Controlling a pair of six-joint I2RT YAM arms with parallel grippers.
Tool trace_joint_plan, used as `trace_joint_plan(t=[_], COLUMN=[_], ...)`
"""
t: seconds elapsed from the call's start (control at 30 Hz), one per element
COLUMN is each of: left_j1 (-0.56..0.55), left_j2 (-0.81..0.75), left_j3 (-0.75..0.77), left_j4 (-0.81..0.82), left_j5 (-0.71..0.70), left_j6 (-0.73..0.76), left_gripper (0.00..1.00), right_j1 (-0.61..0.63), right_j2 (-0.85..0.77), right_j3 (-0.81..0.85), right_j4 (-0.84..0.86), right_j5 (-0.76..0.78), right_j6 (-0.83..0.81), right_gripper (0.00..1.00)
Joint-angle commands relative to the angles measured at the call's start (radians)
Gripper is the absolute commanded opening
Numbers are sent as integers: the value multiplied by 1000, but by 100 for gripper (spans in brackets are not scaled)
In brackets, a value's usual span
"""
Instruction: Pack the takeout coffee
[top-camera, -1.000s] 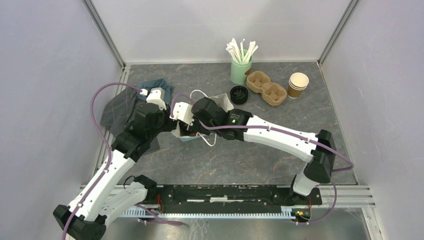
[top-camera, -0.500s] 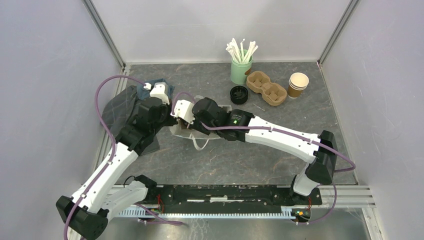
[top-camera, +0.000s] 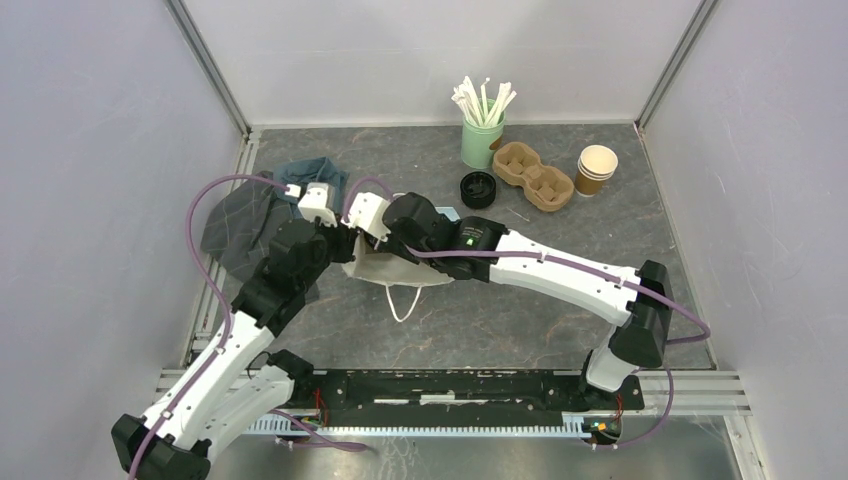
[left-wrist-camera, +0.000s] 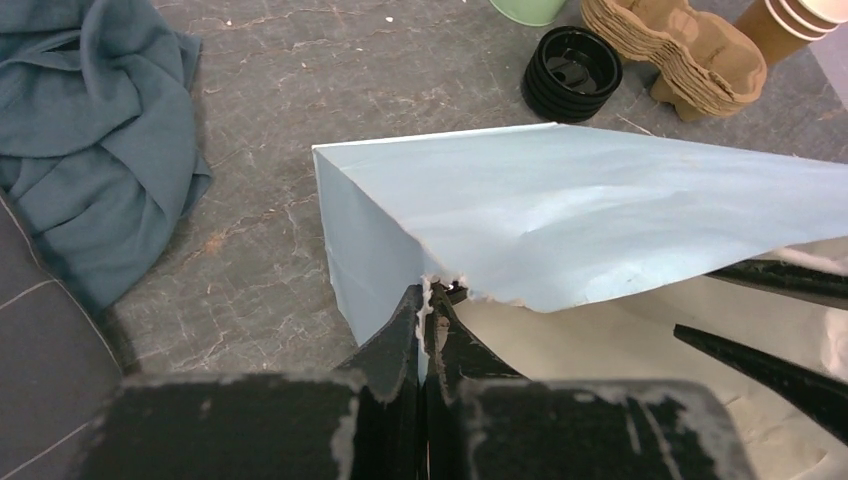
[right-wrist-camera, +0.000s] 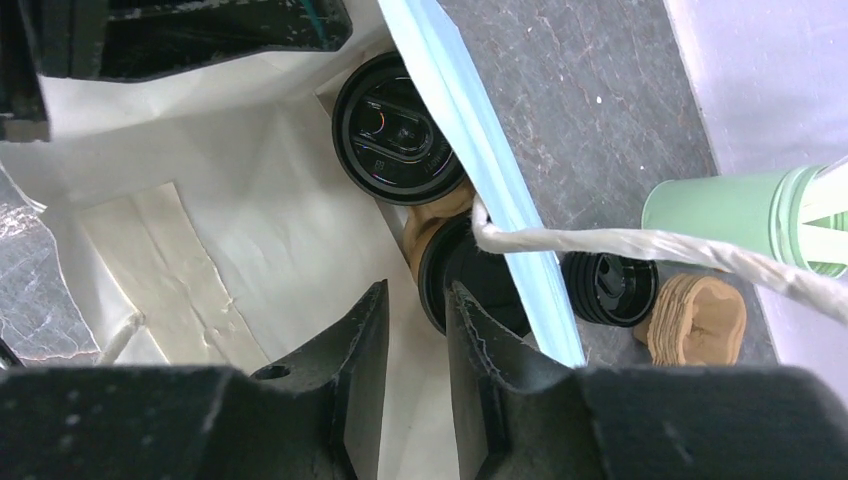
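Observation:
The light-blue paper bag (top-camera: 385, 268) with a cream inside stands in the middle of the table, its mouth held open. My left gripper (left-wrist-camera: 430, 293) is shut on the torn rim at the bag's (left-wrist-camera: 560, 210) corner. My right gripper (right-wrist-camera: 417, 290) is inside the mouth, its jaws a little apart with nothing between them. Below it, two takeout coffees with black lids sit in the bag: one (right-wrist-camera: 390, 130) farther in, the other (right-wrist-camera: 480, 285) partly behind the bag wall. A brown carrier (right-wrist-camera: 435, 215) shows between them. A white handle (right-wrist-camera: 620, 243) crosses the view.
At the back stand a green cup of stirrers (top-camera: 482, 135), a stack of black lids (top-camera: 478, 188), stacked pulp carriers (top-camera: 533, 175) and lidless brown cups (top-camera: 596, 168). A blue-grey cloth (top-camera: 255, 215) lies at the left. One bag handle (top-camera: 405, 298) trails on the table.
My left arm has moved only a little with the bag rim. The bag has opened wider, and its handle now trails nearer the front.

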Motion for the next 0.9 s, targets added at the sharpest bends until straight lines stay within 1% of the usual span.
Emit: trace_joint_plan(t=[0.0, 0.13, 0.23, 0.37, 0.5, 0.57, 0.63, 0.7, 0.87], left_j1=[0, 0, 0, -1, 0, 0, 0, 0, 0], left_j2=[-57, -82, -85, -83, -92, -103, -115, -125, -139], left_j3=[-37, -55, -63, -52, -68, -83, -95, -101, -111], left_j4=[113, 116, 122, 120, 128, 130, 131, 129, 128], left_j5=[16, 15, 17, 27, 42, 47, 50, 49, 53], left_j6=[12, -4, -12, -32, -54, -63, -65, -61, -45], left_gripper=[2, 2, 2, 2, 2, 2, 2, 2, 2], right_j1=[2, 2, 2, 0, 0, 0, -1, -7, -25], right_j2=[0, 4, -13, -51, -54, -47, -40, -34, -34], right_j3=[-37, -85, -151, -231, -259, -268, -275, -283, -317], right_j4=[50, 73, 137, 224, 296, 320, 334, 341, 384], right_j5=[7, 31, 43, 142, 225, 264, 301, 333, 357], right_j6=[44, 106, 157, 189, 193, 188, 187, 194, 208], right_gripper=[32, 31, 31, 33, 36, 39, 46, 51, 62])
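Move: The right gripper hangs partly open over the takeout bag's mouth. The right-hand black-lidded coffee cup is about 5 cm ahead of it, level sideways and some 12 cm below. The left-hand cup is about 5 cm ahead, 8 cm left and 11 cm down; the spare lid stack is some 14 cm ahead and 14 cm right, on the table. From the left gripper, which pinches the bag's left rim, the right-hand cup is about 3 cm ahead, 10 cm right and 11 cm down. Lower the right gripper about 7 cm into the bag's mouth, easing a little right, then drive it some 3 cm forward towards the right-hand cup while rising slightly. Swing its fingers clockwise about 20 degrees and spread them to a bit over half open. Keep the left fingers shut on the bag's left rim, drawing it back about 1.5 cm. ##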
